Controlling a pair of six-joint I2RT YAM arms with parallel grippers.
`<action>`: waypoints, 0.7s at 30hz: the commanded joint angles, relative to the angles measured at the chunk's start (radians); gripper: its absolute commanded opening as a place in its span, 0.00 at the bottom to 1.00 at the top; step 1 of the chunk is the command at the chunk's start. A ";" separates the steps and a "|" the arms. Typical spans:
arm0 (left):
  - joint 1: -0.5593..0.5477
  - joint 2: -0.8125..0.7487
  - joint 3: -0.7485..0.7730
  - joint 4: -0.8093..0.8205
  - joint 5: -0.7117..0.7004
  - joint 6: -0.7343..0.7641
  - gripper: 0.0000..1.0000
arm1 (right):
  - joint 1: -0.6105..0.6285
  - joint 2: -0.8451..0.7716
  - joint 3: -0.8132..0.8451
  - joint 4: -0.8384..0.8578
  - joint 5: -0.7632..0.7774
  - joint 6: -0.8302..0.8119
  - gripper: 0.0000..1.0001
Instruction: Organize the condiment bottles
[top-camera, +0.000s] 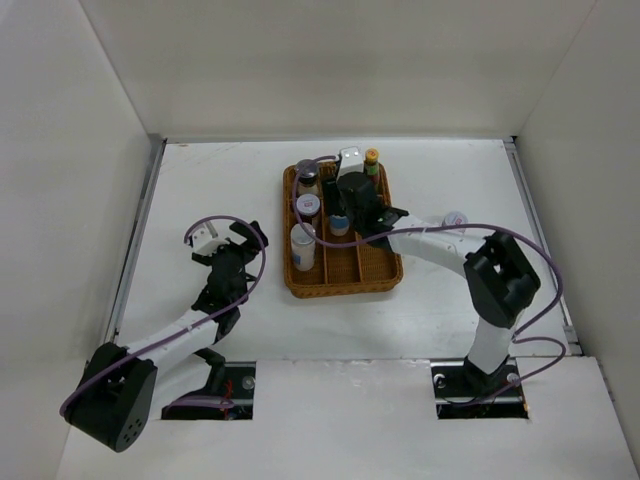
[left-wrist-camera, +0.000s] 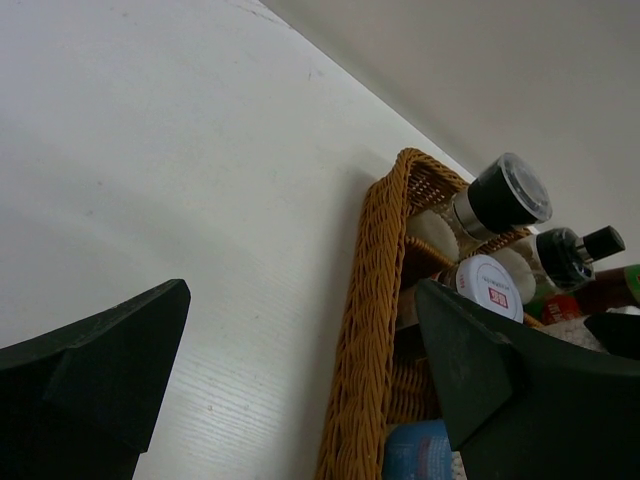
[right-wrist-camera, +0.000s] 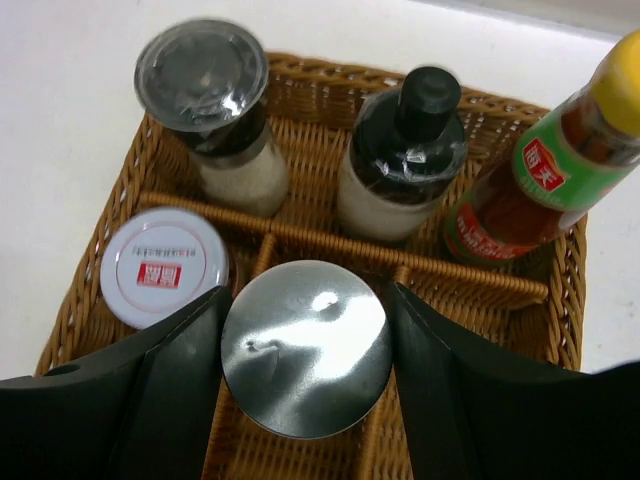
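A brown wicker tray (top-camera: 385, 272) holds the bottles. My right gripper (top-camera: 343, 215) is over its middle column, jaws pressed on both sides of a silver-topped cylinder (right-wrist-camera: 303, 345), which looks blue from above (top-camera: 340, 225). Behind it stand a clear-lidded jar of white grains (right-wrist-camera: 205, 85), a black-capped bottle (right-wrist-camera: 405, 150) and a red sauce bottle with a yellow cap (right-wrist-camera: 530, 180). A white-lidded jar (right-wrist-camera: 160, 265) sits to its left. A lilac-lidded shaker (top-camera: 455, 219) stands on the table right of the tray. My left gripper (top-camera: 240, 245) is open and empty, left of the tray.
In the left wrist view the tray's woven wall (left-wrist-camera: 375, 330) rises close on the right, with dark-capped jars (left-wrist-camera: 505, 195) and a blue label (left-wrist-camera: 420, 450) behind it. White walls enclose the table on three sides.
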 joint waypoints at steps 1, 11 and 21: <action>0.008 0.003 -0.006 0.057 0.009 -0.009 1.00 | 0.012 -0.011 0.062 0.118 0.050 -0.024 0.61; -0.007 -0.003 -0.003 0.057 0.012 -0.009 1.00 | -0.028 -0.432 -0.174 0.081 0.088 0.051 1.00; -0.035 -0.003 -0.005 0.092 0.029 -0.015 1.00 | -0.479 -0.637 -0.518 -0.142 0.206 0.232 1.00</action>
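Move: The right hand still grips the blue-label jar by its lid in the middle compartment, the jar's middle about 4 cm straight below the hand. The last condiment jar outside the basket stands about 24 cm to its right, 5 cm back and 6 cm lower. The black-capped bottle is 7 cm ahead and 1 cm right, the sauce bottle 7 cm ahead and 6 cm right, both slightly lower. From the left hand the last jar is some 46 cm right, 5 cm ahead, 4 cm lower. The right fingers open wide and let go of the blue-label jar's lid, and the hand comes up off it by about 13 cm, drawing back some 6 cm to clear the bottles and the basket. Still climbing, it starts swinging fast to the right, about 29 cm in all, out of the basket towards the last jar on the table, turning roughly 40 degrees clockwise and starting to sink again at the end, open and above the jar without touching it. ##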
